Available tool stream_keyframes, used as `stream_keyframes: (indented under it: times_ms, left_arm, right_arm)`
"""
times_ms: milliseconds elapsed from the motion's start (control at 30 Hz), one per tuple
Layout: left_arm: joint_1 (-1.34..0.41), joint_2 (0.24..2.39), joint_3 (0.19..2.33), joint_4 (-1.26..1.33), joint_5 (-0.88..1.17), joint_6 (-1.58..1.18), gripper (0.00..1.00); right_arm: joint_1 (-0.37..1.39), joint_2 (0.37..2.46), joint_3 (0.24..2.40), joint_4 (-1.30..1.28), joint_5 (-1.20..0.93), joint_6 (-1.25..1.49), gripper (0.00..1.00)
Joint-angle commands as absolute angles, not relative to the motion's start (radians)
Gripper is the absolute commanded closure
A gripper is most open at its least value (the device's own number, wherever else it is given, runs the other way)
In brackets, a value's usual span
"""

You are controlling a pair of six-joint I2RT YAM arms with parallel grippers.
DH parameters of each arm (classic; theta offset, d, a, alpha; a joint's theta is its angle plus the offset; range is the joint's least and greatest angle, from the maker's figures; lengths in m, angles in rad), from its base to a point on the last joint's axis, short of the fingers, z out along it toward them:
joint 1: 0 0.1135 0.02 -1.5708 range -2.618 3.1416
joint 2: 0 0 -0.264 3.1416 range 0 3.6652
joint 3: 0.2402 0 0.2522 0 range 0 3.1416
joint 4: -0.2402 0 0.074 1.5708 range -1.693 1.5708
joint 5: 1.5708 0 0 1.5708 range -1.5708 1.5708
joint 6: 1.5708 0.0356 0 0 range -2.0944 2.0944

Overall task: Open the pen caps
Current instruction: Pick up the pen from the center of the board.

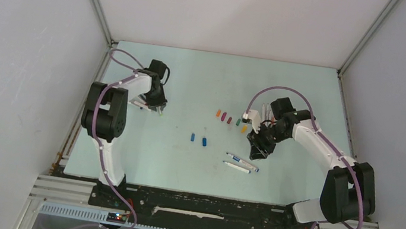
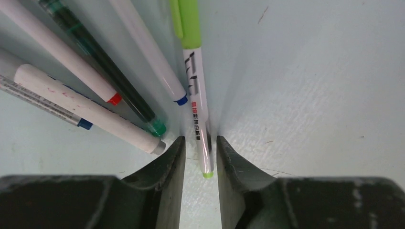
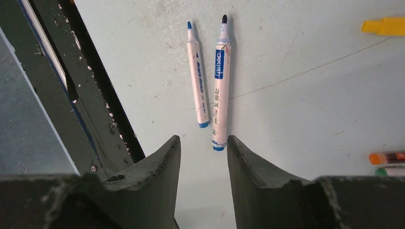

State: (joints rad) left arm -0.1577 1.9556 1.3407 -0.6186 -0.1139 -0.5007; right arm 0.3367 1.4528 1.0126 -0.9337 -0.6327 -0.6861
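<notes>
Loose pen caps lie mid-table: an orange cap (image 1: 218,113), a red cap (image 1: 223,117), a green cap (image 1: 238,121), a yellow cap (image 1: 243,129) and two blue caps (image 1: 192,137). My left gripper (image 2: 200,140) is open at the left over a pile of pens. Its jaws straddle the rear end of a white pen (image 2: 198,109) that wears a light-green cap (image 2: 187,21), with a gap on each side. My right gripper (image 3: 204,139) stands open and empty. Two uncapped pens (image 3: 221,86) lie just ahead of it on the table.
Several other pens (image 2: 95,109) lie fanned beside the left jaw. The dark table-edge frame (image 3: 81,95) runs along the left of the right wrist view. A yellow cap (image 3: 384,26) and an orange-ended piece (image 3: 387,157) show at that view's right edge.
</notes>
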Motion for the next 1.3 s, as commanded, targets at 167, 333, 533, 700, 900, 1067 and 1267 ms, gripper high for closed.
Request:
stream_keyframes:
  times_ms: [167, 333, 533, 700, 900, 1067, 1267]
  left_arm:
    - [-0.185, 1.919, 1.268, -0.607, -0.076, -0.524, 0.86]
    - [-0.197, 1.849, 1.234, -0.589, -0.074, -0.516, 0.99]
    - [-0.236, 1.624, 1.076, -0.456, -0.052, -0.513, 1.00]
    - [-0.270, 1.331, 0.847, -0.206, 0.124, -0.540, 1.00]
    - [-0.347, 1.011, 0.577, 0.270, 0.300, -0.646, 1.00]
    - [-0.540, 0.897, 0.510, 0.535, 0.247, -0.684, 1.00]
    - [-0.724, 0.991, 0.581, 0.686, 0.181, -0.694, 1.00]
  right_arm:
    - [0.332, 1.411, 1.051, -0.945, -0.663, -0.703, 0.57]
    - [0.332, 1.410, 1.050, -0.946, -0.665, -0.704, 0.57]
    - [0.337, 1.399, 1.050, -0.951, -0.686, -0.711, 0.57]
    - [0.336, 1.348, 1.057, -0.970, -0.769, -0.737, 0.57]
    - [0.278, 1.224, 1.096, -1.004, -0.998, -0.739, 0.56]
    - [0.191, 1.076, 1.149, -0.926, -1.238, -0.594, 0.44]
    - [0.122, 1.024, 1.131, -0.621, -1.511, -0.265, 0.24]
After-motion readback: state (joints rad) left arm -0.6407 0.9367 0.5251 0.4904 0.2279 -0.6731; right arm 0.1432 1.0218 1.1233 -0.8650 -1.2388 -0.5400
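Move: The green-capped pen lies between the left hand's parted fingertips, with the fingers near its tail; its middle is about 4 cm ahead, 1 cm left and barely below. Beside it, a blue-tailed pen centres roughly 6 cm ahead and 6 left, a dark green pen 4 ahead and 8 left, and a grey-tailed marker 1 ahead and 8 left. From the right hand the green-capped pen is some 20 cm ahead, 42 left and 8 lower. The left fingers close from about a third open and pinch the green-capped pen near its tail while the hand eases back about a centimetre. It then lifts the pen some 25 cm, carrying it about 20 cm right and 15 back towards the right hand as the wrist swings the fingers from pointing down to level, forward-right, while the right hand rises about 20 cm above the uncapped markers, tips its fingers up some 40 degrees towards level and opens wide. ##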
